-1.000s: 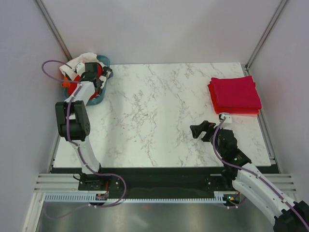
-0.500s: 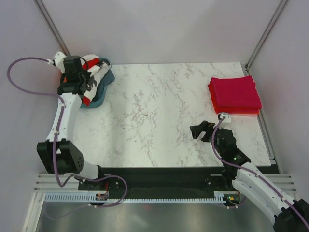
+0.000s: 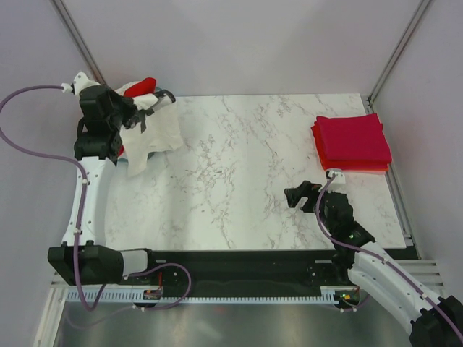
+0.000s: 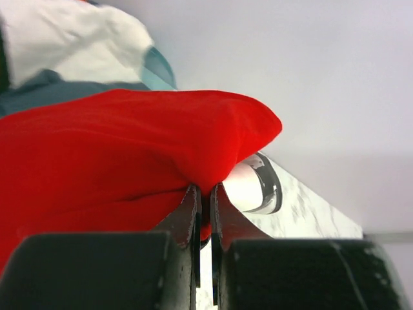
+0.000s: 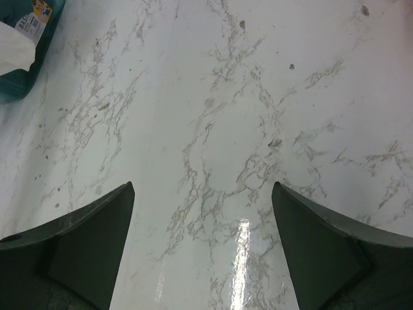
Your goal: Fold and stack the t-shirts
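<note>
My left gripper (image 3: 148, 100) is raised over the table's far left corner, shut on a fold of a bright red t-shirt (image 3: 142, 85). In the left wrist view the red t-shirt (image 4: 129, 142) bulges over the closed gripper (image 4: 203, 188). A large white t-shirt (image 3: 152, 137) hangs down below the gripper, draped with the red one. A folded stack of crimson-pink t-shirts (image 3: 351, 141) lies at the far right. My right gripper (image 3: 300, 195) hovers low over the bare marble, open with nothing between its fingers (image 5: 97, 239).
The teal basket (image 4: 158, 68) sits behind the lifted cloth; the right wrist view shows its corner (image 5: 26, 81) with white cloth (image 5: 11, 55) in it. Grey walls close in the table at the back and sides. Marble tabletop (image 3: 239, 166) lies between the arms.
My left arm has risen out of the basket and shifted slightly left, pulling the red and white t-shirts up with it. The white one now hangs over the basket. The right arm has stayed still.
</note>
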Robot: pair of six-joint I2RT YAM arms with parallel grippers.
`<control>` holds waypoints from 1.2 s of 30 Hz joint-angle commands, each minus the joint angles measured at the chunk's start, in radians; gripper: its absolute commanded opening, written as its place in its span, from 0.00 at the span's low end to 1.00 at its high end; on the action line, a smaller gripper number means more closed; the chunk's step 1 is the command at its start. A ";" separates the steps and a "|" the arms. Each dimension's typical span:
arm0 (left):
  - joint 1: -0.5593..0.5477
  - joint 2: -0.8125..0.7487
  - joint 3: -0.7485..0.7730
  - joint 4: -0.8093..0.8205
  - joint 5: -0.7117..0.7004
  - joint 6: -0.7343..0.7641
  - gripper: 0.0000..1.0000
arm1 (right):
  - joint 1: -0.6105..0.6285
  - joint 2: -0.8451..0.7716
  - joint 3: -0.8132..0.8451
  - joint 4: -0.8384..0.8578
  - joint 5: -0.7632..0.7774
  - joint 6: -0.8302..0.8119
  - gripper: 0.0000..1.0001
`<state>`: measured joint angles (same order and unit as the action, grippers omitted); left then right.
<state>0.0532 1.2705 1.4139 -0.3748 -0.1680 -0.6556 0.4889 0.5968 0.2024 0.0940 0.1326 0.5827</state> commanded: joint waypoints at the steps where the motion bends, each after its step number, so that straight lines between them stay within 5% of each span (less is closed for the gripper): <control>1: -0.123 -0.034 0.026 0.096 0.216 -0.032 0.02 | 0.000 0.009 0.002 0.033 -0.004 -0.015 0.95; 9: -0.305 -0.046 0.069 0.094 0.266 0.008 0.02 | 0.002 0.023 0.005 0.039 -0.005 -0.015 0.95; 12: -0.305 -0.071 0.066 0.080 0.141 0.042 0.22 | 0.000 0.012 0.003 0.035 -0.007 -0.017 0.95; 16: -0.303 -0.123 0.014 0.056 0.015 0.048 0.82 | 0.002 -0.005 0.002 0.024 0.001 -0.018 0.95; 19: -0.305 -0.142 -0.056 0.062 0.057 0.056 0.92 | 0.002 -0.012 0.000 0.023 0.001 -0.017 0.95; 26: -0.305 -0.057 -0.222 0.062 0.257 0.117 0.91 | 0.000 0.000 0.003 0.026 -0.007 -0.014 0.95; 36: -0.317 0.234 -0.355 0.111 0.340 0.126 0.91 | 0.002 0.021 0.002 0.039 -0.010 -0.014 0.95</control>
<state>-0.2535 1.4651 1.0714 -0.3069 0.1181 -0.5739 0.4889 0.6113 0.2024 0.0971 0.1284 0.5789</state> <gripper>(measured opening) 0.918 0.953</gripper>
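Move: Bare marble in the middle of the table, where the held red-and-white t-shirt is being taken, lies about 28 cm to the left hand's right, 10 cm back and some 36 cm below. The basket is roughly 9 cm ahead, 7 cm to the left and 30 cm down; the folded red stack stands about 69 cm to the right, 5 cm ahead and 34 cm below. From the idle right hand, that bare patch is about 15 cm left, 6 cm ahead and 12 cm down. Swinging right some 16 cm at a level height, the left arm carries the t-shirt away from the basket towards mid-table, turning clockwise about 30 degrees, then opens wide and lets go. The empty hand eases back left and lifts a few centimetres, then swings right again and sinks about 25 cm towards the table, its fingers tipping down nearly 30 degrees. ##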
